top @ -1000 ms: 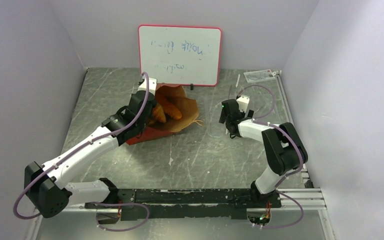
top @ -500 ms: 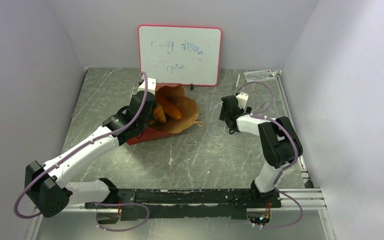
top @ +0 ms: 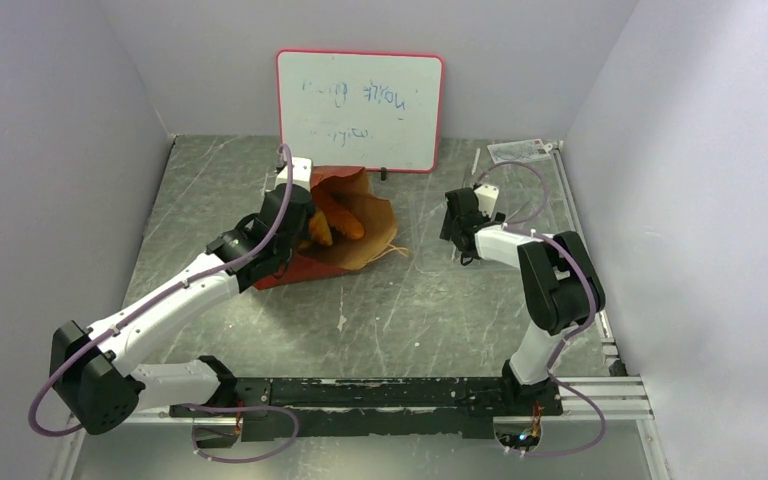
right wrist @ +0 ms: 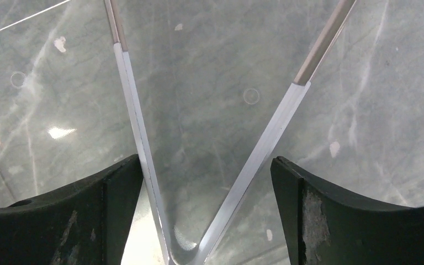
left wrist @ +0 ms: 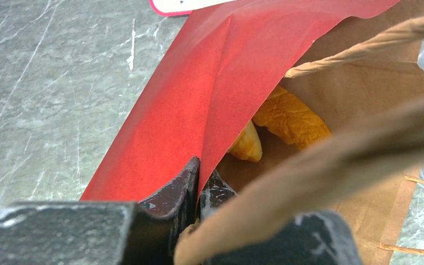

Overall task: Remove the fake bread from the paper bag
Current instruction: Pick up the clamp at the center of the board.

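The paper bag (top: 352, 243) lies on its side at the back left of the table, mouth facing up and right. Orange fake bread (top: 338, 218) shows inside it. My left gripper (top: 298, 212) is shut on the bag's red edge. In the left wrist view the jaws (left wrist: 200, 178) pinch the red paper (left wrist: 199, 83), with a croissant tip (left wrist: 247, 146) and an orange loaf (left wrist: 290, 115) inside, and a tan cord handle (left wrist: 364, 41) across the view. My right gripper (top: 458, 238) is open and empty, right of the bag.
A red-framed whiteboard (top: 359, 97) stands behind the bag. A clear plastic piece with shiny edges (right wrist: 143, 127) lies on the table under my right gripper (right wrist: 205, 165). A clear item (top: 520, 151) lies at the back right. Grey walls enclose the table.
My right arm is in about the same pose, and its gripper has shifted slightly. My left gripper still holds the bag edge in the same place.
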`<state>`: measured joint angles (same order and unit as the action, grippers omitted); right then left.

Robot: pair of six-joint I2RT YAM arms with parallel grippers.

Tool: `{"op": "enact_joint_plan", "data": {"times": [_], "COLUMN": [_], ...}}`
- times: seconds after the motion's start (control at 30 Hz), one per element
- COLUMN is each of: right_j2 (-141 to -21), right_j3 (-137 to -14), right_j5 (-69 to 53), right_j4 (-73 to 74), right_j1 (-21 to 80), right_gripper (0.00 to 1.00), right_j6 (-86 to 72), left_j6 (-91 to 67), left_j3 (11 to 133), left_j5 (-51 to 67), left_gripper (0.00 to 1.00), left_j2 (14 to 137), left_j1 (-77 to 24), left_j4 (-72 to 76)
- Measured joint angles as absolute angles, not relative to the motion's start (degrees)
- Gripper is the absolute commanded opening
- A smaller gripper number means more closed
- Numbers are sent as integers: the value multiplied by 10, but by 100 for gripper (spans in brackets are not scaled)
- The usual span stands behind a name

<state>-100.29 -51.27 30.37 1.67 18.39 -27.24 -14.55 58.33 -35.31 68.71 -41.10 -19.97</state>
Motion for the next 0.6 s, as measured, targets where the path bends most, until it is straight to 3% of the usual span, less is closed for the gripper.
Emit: {"op": "enact_joint_plan", "data": {"times": [0.23,0.47,0.6], "right_j2": [-1040,-1051,-1049], "right_j3": [-558,-571,-568], "right_j5": [297,282,275], "right_j4": [29,26,24], "right_j1": [173,162,161], "right_gripper": [86,54,51], "right_j6": [-277,-277,-273], "left_j6": [-151,-157,-170], "left_j3": [583,583,583], "left_j5": [-348,-340,-331], "left_gripper": [7,7,7], "left_j2": [691,701,714], "left_j1": [-411,-411,-412], "left_j4": [-198,-194,-196]}}
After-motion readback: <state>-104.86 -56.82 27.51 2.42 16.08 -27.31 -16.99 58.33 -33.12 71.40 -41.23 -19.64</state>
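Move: The clamp lies open and V-shaped on the table, its joined end nearest the robot and its legs between the right hand's open fingers; its middle is about 6 cm ahead, 2 cm right and 1 cm below. The bag's mouth is some 22 cm to that hand's left, nearly level fore-and-aft, and the flat card 17 cm ahead, 12 cm right. From the left hand, the bread lies about 4 cm ahead, 6 cm right, 12 cm down, and the clamp roughly 10 cm ahead, 33 cm right, 21 cm down. The right fingers close to about half open and pinch both white-sleeved legs of the clamp from outside, after the hand has slid about 2.5 cm forward along them, low over the table, and then stopped. The left hand keeps its grip on the bag's side wall and eases down about 1.5 cm and right by a little less, speeding up towards the end. ##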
